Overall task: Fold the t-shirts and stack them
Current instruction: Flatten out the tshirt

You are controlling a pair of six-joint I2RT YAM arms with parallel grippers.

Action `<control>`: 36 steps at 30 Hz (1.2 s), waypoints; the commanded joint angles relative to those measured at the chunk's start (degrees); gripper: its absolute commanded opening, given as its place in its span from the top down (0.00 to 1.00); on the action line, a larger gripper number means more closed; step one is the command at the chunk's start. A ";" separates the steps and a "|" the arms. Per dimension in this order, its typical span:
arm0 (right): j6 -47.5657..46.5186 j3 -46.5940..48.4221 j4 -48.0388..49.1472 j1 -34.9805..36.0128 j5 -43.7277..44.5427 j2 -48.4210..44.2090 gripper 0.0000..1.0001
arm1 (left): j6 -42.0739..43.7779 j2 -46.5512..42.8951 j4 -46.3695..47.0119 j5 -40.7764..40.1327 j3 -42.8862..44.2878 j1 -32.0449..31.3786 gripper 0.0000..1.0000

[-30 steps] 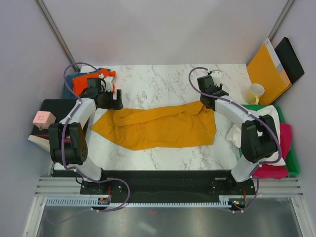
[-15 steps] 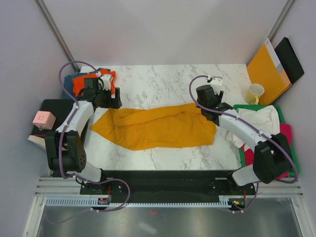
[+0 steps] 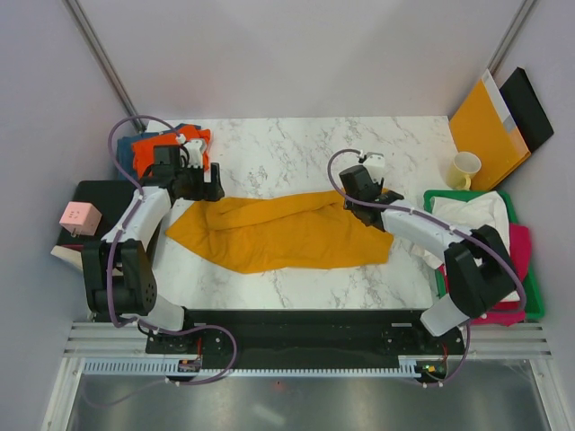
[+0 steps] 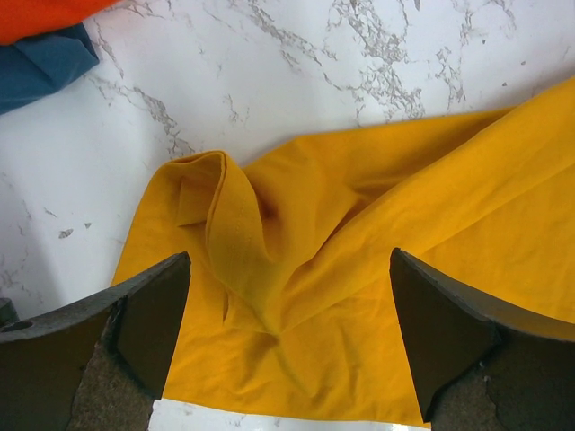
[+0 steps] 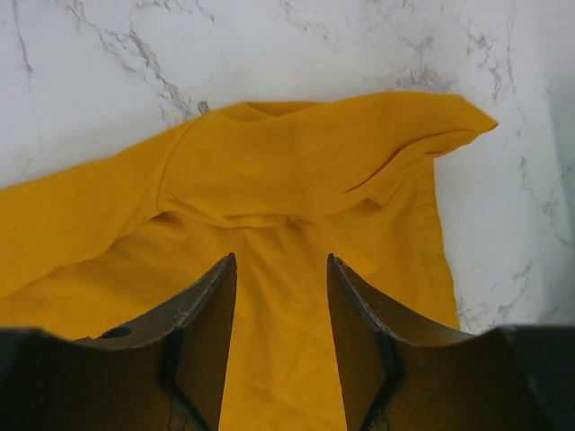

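Observation:
The mustard-yellow t-shirt lies crumpled lengthwise across the middle of the marble table. My left gripper hovers over its bunched left end, jaws wide open and empty. My right gripper is over the shirt's right end, jaws open a little with only flat cloth below them. An orange t-shirt lies on a teal-blue one at the back left. A white t-shirt and a magenta one lie at the right.
A green tray at the right edge holds the white and magenta shirts. A cream mug, an orange-brown envelope and a black folder stand at the back right. A pink box sits left of the table.
My right gripper has moved left and nearer, from beyond the shirt's right corner to over its right end. The left gripper has barely shifted.

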 commanded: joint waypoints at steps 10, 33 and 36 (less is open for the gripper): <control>2.11 5.59 0.74 -2.46 0.84 11.99 0.49 | -0.16 -3.20 1.16 -0.16 -1.61 0.19 0.03; 2.72 9.37 1.97 -18.28 -4.17 14.18 0.44 | -0.60 -1.35 0.72 -0.87 -0.64 0.19 0.03; 3.07 10.69 2.06 -18.55 -4.78 16.64 0.44 | -0.43 -1.35 0.55 -1.22 -0.73 0.19 0.03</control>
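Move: The orange t-shirt's far right corner lies about 12 cm to the right of the right hand, 8 cm farther out and some 8 cm below it. The mug stands roughly 21 cm to the right of that corner and 5 cm farther out, while the white cloth in the green bin lies about 23 cm to the right of the corner and 13 cm nearer the base. From the left hand the corner is some 55 cm to the right, 5 cm ahead and 8 cm lower. The right hand first sinks about 6.5 cm over the t-shirt, gripper half open, then lifts a little and swings some 10 cm right and about 6 cm forward towards the shirt's far right corner, turning clockwise by about 15 degrees. It dips again at the end, bringing the still half-open, empty fingers close to the folded corner, with the right fingertip nearest it, though a touch can't be made out. ##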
